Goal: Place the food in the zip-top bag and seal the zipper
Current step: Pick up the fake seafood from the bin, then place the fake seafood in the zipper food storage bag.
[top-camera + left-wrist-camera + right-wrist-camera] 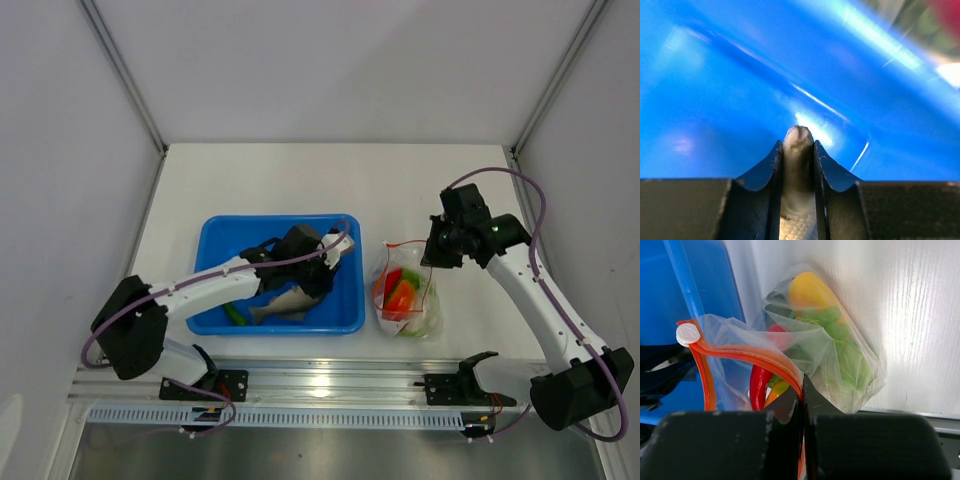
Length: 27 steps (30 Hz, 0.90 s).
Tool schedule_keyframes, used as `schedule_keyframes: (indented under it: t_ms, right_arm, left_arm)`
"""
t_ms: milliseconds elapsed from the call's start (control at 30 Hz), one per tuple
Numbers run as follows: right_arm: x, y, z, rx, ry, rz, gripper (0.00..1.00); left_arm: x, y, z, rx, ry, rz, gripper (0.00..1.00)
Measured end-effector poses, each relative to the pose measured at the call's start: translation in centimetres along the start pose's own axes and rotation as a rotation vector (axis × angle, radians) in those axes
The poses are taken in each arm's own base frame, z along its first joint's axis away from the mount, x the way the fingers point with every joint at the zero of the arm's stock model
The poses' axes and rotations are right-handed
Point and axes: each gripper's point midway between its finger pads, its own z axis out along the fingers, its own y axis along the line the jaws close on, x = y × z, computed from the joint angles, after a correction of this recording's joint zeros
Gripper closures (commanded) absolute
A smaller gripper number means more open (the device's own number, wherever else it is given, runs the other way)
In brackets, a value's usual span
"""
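My left gripper (312, 278) is down inside the blue tray, its jaws shut on the grey fish (798, 172), whose snout pokes out past the fingertips (775, 150). From above, the fish (278, 309) lies along the tray's near side. The zip-top bag (405, 297) stands to the right of the tray with its mouth open, holding a red chili (757, 385), a yellow mango (807, 290) and green pieces (840, 340). My right gripper (802, 387) is shut on the orange zipper (755, 357) at the bag's rim, holding it up. The white slider (687, 334) sits at the strip's far end.
The blue tray (345, 322) lies left of centre, and a small green food (235, 315) rests at its near left. An aluminium rail (330, 380) runs along the table's near edge. White walls enclose the table on three sides.
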Motion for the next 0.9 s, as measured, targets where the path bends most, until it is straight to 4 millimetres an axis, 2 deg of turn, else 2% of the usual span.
schedule_keyframes:
  t_ms: [100, 167, 233, 367, 667, 767, 900]
  right_arm:
    - [0.0, 0.2, -0.2, -0.011, -0.003, 0.0, 1.0]
    - [0.1, 0.3, -0.4, -0.018, 0.001, -0.001, 1.0]
    - [0.1, 0.5, -0.6, -0.026, 0.007, -0.001, 1.0]
    - [0.1, 1.3, -1.2, -0.064, 0.025, -0.016, 1.0]
    - [1.1, 3.1, -2.3, -0.165, 0.102, -0.024, 1.0]
    - [1.5, 3.4, -2.7, -0.18, 0.126, -0.017, 1.0]
    - [1.6, 3.7, -3.2, -0.185, 0.146, -0.001, 1.0]
  left_arm:
    - [-3.4, 0.0, -2.1, -0.023, -0.075, 0.015, 1.0]
    - [-6.7, -0.3, -4.1, -0.025, -0.157, 0.031, 0.99]
    - [-10.0, -0.8, -6.5, -0.02, -0.255, 0.05, 1.0]
    - [-14.8, -2.5, -11.8, 0.023, -0.44, 0.093, 0.99]
    - [-19.2, -7.5, -20.4, 0.226, -0.725, 0.135, 0.99]
    - [-21.5, -9.3, -23.5, 0.325, -0.864, 0.125, 0.99]
    - [-23.3, -11.4, -26.4, 0.466, -1.023, 0.106, 0.99]
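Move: The bag mouth, where the fake seafood already in the left fingers is bound, lies about 18 cm to the left hand's right, 3 cm ahead and 5 cm above. The bin's right wall stands level ahead, some 9 cm to the right and 2 cm lower; the green pepper is 21 cm left, 5 cm back and 4 cm below. From the right hand, the bag mouth's middle is about 6 cm left, 3 cm back and 4 cm lower. The fake seafood, still pinched near one end, goes fast and almost straight up out of the bin, some 36 cm, as the left hand eases forward, then back, and swings its fingers about 60 degrees from slanting down to nearly level, pointing right. The right hand keeps its pinch on the bag rim, drawing it a few centimetres left, up and back while turning slightly. ##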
